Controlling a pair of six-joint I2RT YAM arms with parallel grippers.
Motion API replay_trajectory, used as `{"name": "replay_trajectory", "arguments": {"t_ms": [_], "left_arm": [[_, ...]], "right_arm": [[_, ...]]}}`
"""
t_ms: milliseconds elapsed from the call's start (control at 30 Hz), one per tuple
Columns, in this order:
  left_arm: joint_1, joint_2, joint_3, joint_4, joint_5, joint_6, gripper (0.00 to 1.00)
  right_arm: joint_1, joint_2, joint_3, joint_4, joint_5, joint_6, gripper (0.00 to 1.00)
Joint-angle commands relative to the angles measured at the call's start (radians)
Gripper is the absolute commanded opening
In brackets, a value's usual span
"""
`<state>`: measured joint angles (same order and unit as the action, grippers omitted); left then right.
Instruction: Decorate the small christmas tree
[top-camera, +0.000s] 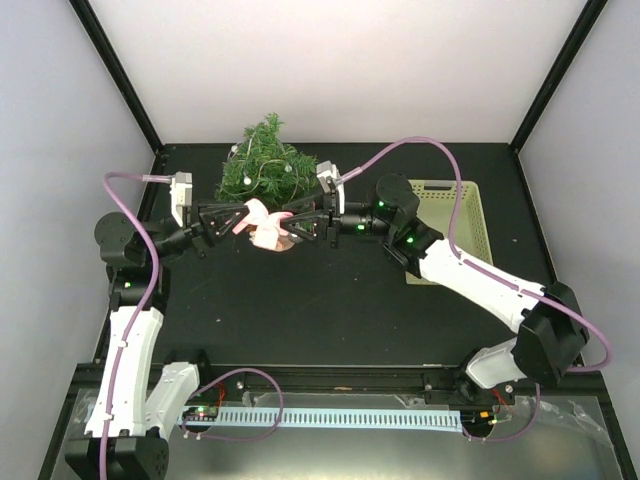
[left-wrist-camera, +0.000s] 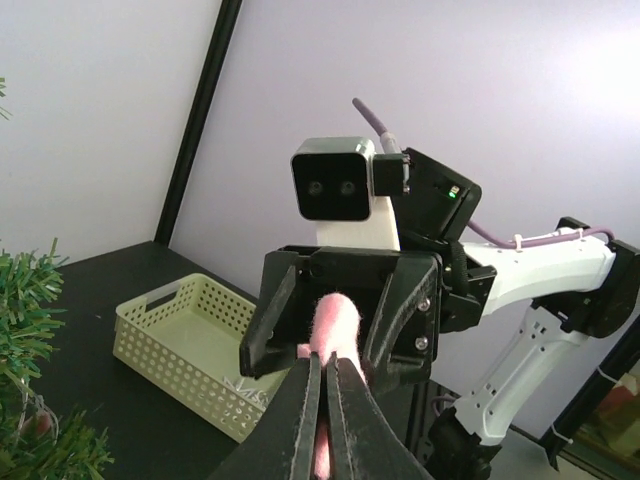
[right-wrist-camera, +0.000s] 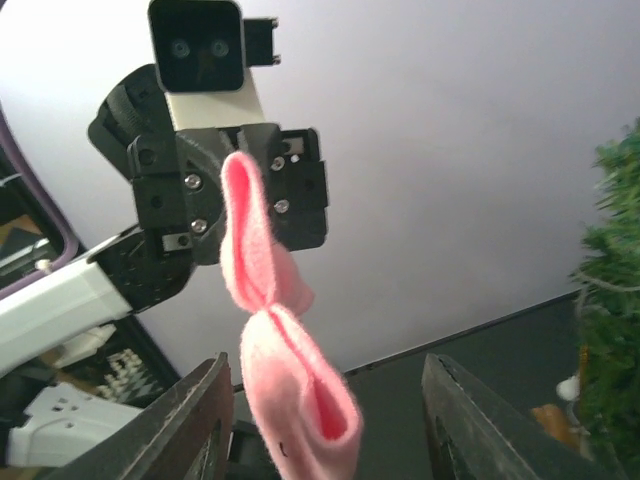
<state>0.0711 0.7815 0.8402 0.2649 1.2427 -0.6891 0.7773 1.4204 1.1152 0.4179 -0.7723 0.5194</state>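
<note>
The small christmas tree (top-camera: 265, 165) stands at the back of the black table, with its green needles at the left edge of the left wrist view (left-wrist-camera: 25, 320) and the right edge of the right wrist view (right-wrist-camera: 610, 300). In front of it my two grippers meet tip to tip. My left gripper (top-camera: 243, 216) (left-wrist-camera: 323, 362) is shut on a pink felt ornament (top-camera: 266, 230) (left-wrist-camera: 336, 318) (right-wrist-camera: 270, 330) shaped like a folded loop. My right gripper (top-camera: 292, 226) (right-wrist-camera: 325, 370) is open, its fingers on either side of the hanging pink felt without pinching it.
A pale green lattice basket (top-camera: 470, 215) (left-wrist-camera: 180, 335) sits on the table at the right, under my right arm. White walls and black frame posts close in the back and sides. A few small white balls hang in the tree.
</note>
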Motion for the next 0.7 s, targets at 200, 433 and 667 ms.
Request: {"name": "replay_trajectory", "arguments": {"t_ms": [200,433,667], "left_arm": [[0.008,0.000,-0.005,0.002,-0.014,-0.011,0.02],[0.022,-0.063,0.112,-0.462,-0.436,0.215,0.51],[0.018,-0.051,0.284,-0.755,-0.670,0.384,0.69]], "right_arm": [[0.019,-0.006,0.001,0.077,-0.072,0.006,0.05],[0.018,0.007,0.084,-0.052,-0.016,-0.031,0.01],[0.018,0.082,0.198,-0.171,0.067,-0.031,0.01]]}}
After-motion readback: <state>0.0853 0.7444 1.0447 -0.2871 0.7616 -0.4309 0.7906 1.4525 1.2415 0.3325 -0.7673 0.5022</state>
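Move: The left hand still pinches the pink bow by one loop, the bow's middle about 4 cm to its right and 2 cm back, while the right hand's open fingers wait some 8 cm to its right and 2 cm back. From the right hand the bow's middle is about 4 cm to the left, level with it, its near tail already between the fingers. The christmas tree's middle stands roughly 12 cm ahead of the right hand and 5 cm left, some 15 cm lower. The right hand shuts its half-open fingers on the bow's near part while easing back about 1.5 cm, then lifts some 3 cm and comes forward again with the bow in its pinch. Once that grip is closed, the left hand opens wide and lets go of the far loop, going forward and left about 6 cm in all and turning some 30 degrees counter-clockwise, so that its fingers swing from the bow towards the tree side. ##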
